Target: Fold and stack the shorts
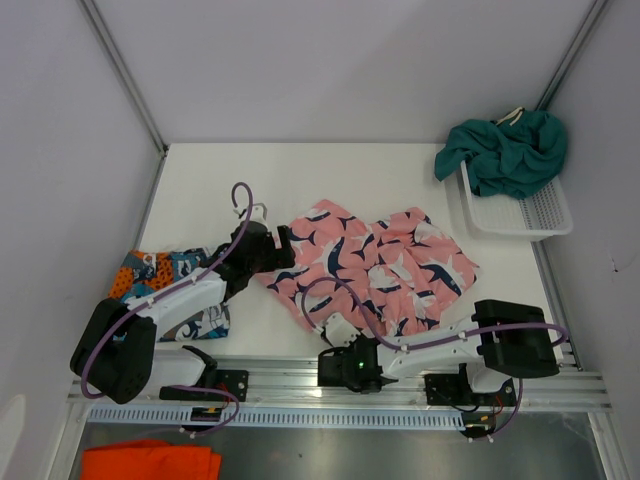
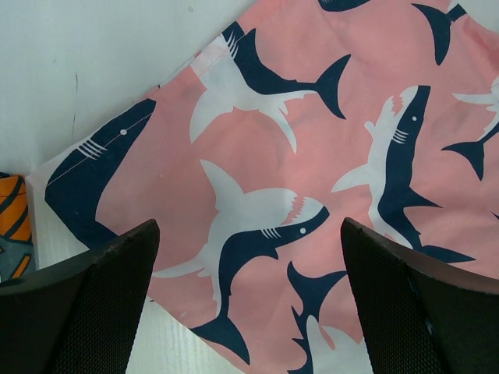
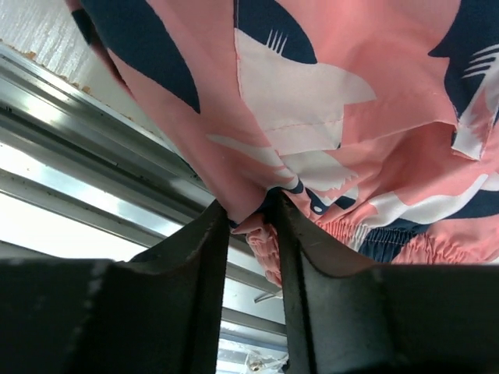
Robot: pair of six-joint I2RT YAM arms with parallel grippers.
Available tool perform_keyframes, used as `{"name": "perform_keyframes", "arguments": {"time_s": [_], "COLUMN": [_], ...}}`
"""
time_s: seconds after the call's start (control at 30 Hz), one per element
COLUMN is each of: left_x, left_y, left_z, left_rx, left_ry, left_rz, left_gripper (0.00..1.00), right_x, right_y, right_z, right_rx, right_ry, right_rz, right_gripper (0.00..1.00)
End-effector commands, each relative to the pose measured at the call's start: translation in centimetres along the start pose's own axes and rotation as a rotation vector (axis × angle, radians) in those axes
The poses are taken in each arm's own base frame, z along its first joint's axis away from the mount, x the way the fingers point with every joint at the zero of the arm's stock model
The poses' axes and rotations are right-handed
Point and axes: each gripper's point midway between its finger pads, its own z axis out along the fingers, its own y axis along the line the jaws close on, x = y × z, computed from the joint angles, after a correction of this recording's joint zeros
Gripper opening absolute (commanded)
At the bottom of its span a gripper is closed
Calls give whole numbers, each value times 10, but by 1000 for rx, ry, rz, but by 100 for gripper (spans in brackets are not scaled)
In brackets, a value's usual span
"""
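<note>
The pink shark shorts (image 1: 385, 265) lie spread and rumpled in the middle of the table. My left gripper (image 1: 283, 247) hovers open over their left edge; in the left wrist view its fingers (image 2: 93, 296) stand wide apart above the shark print (image 2: 312, 140), touching nothing. My right gripper (image 1: 330, 332) is at the shorts' near edge, shut on a bunched fold of pink fabric (image 3: 312, 93) that hangs from the fingertips (image 3: 251, 214). The blue and orange print shorts (image 1: 150, 272) lie under the left arm. The teal shorts (image 1: 510, 150) are heaped on the basket.
A white mesh basket (image 1: 540, 215) stands at the back right corner. The aluminium rail (image 1: 280, 378) runs along the near table edge, right beside the right gripper (image 3: 93, 156). An orange cloth (image 1: 150, 462) lies below the table front. Grey walls enclose the table.
</note>
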Motion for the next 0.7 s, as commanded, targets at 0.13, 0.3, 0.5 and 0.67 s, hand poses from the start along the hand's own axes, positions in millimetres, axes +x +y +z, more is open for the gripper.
{"name": "perform_keyframes", "arguments": {"time_s": [0.13,0.3,0.5,0.67], "left_x": [-17,-14,-12,-9], "left_y": [-11,-12,-10,-11], "left_z": [1,3,1,-7], "left_rx": [27,31,18,42], "left_ry": [-32,-19,4,48], "left_rz": [18,11,1,-82], "left_gripper": [99,99,99,99], "right_x": [-2,-14,-35,-34], "right_y": [6,-1,-33,-67], "right_z": [4,-14,-43,-60], "right_rx": [-17,45,-34,-135], "right_ry": [9,-32,-77,-101], "right_rz": [-31,-12,250,498], "right_gripper": [19,0,0,0]}}
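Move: The near edge of the pink shorts, by the gathered waistband, already sits between the right hand's part-closed fingertips, about 1 cm below them. From there the middle of the shorts' spread lies roughly 19 cm ahead and 4 cm to the right; the folded patterned shorts are some 13 cm ahead and 35 cm left. From the left hand, that near edge is about 24 cm back, 13 cm right and 7 cm lower. The right hand's fingers close fully on the bunched near edge of the pink shorts while sinking about half a centimetre beside the table's front rail, pinching the cloth between the tips. Keeping that pinch, the hand then lifts at growing speed, some 8 cm above where it began, and late in the rise swings about 2 cm forward over the shorts while its left side rolls up about 20 degrees and it turns slightly clockwise. ##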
